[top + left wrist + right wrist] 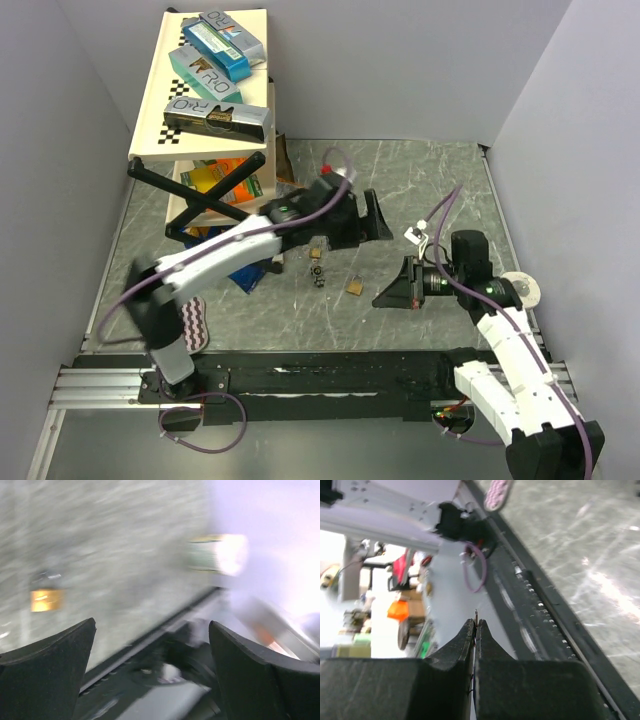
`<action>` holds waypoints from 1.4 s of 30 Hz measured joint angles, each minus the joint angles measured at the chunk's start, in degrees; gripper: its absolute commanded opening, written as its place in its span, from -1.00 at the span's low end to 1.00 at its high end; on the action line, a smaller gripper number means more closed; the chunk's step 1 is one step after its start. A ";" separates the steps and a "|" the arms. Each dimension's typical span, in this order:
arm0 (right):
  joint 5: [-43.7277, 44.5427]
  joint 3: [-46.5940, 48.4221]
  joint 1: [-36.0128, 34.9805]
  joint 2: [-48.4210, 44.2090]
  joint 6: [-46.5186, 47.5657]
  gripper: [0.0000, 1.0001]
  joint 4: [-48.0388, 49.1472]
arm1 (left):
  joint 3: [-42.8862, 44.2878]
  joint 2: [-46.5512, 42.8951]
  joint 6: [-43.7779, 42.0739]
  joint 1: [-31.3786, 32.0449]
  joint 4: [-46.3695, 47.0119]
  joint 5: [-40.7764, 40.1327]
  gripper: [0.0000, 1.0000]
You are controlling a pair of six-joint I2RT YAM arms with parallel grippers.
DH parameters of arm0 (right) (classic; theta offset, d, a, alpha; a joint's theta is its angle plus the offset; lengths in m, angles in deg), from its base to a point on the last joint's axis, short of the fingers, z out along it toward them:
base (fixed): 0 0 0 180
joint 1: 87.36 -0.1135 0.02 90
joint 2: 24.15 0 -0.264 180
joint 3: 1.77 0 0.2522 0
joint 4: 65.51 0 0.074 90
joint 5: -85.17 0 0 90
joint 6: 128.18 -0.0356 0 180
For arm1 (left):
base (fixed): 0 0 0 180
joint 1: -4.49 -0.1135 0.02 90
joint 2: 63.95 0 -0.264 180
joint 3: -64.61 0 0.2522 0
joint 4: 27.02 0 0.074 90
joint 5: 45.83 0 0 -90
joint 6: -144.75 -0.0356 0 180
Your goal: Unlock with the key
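Observation:
The dark grey key cluster (318,275) lies on the marbled table between a brass padlock (354,285) to its right and another small brass padlock (316,251) just behind it. My left gripper (365,222) hovers behind them, open and empty. In the blurred left wrist view its jaws stand wide apart (152,625) and a brass padlock (46,599) shows at the left. My right gripper (385,297) is just right of the padlocks. In the right wrist view it is shut (476,622), with a thin metal sliver (476,614) poking out between the tips.
A tilted shelf rack (150,120) with boxes stands at the back left. A pink-dotted pad (193,325) lies by the left arm base. A white tape roll (520,290) sits at the right, also in the left wrist view (220,554). A black rail (330,375) runs along the front edge.

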 measured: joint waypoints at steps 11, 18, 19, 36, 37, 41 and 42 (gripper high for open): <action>-8.70 6.32 0.00 5.01 2.89 -1.00 -5.38 | -29.18 -25.18 -0.13 0.07 30.91 21.38 0.39; -10.51 7.87 -0.59 5.51 3.91 -1.00 -7.04 | -33.07 -24.44 1.33 0.81 35.80 30.12 0.05; -10.78 8.02 -0.81 5.62 4.09 -1.00 -7.10 | -32.70 -24.15 1.31 1.05 36.17 30.71 0.04; -11.52 8.07 -1.57 5.03 5.29 -1.00 -9.75 | -30.12 -19.87 1.79 3.56 36.48 32.98 -0.68; -11.54 8.07 -1.57 4.81 5.29 -1.00 -9.79 | -29.97 -19.87 1.81 3.58 36.37 33.07 -0.67; -11.52 8.07 -1.57 4.02 5.29 -1.00 -9.90 | -29.94 -19.87 2.25 3.72 36.50 33.38 -0.62; -11.54 8.07 -1.57 3.91 5.29 -1.00 -9.92 | -29.94 -19.87 2.32 3.74 36.54 33.40 -0.61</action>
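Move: The key, apparently the sliver at the right gripper's shut fingertips, lies about 13 cm back from the left hand, neither left nor right of it and some 1 cm above; from the right hand it is 1 cm to the left. Below the left hand by roughly 19 cm, 2 cm back and 3 cm left, lies the near padlock. The other padlock is some 7 cm farther out and 8 cm left of that one, with the key ring 5 cm nearer than the other padlock. Bring the left gripper back about 15 cm to the right gripper's tips, arcing up some 10 cm first and easing down a little, while swinging its fingers clockwise and up to point nearly level to the right. Narrow its wide-open fingers around the right tips and the key. Keep the right fingers shut, easing up about 5 cm and back 3. ##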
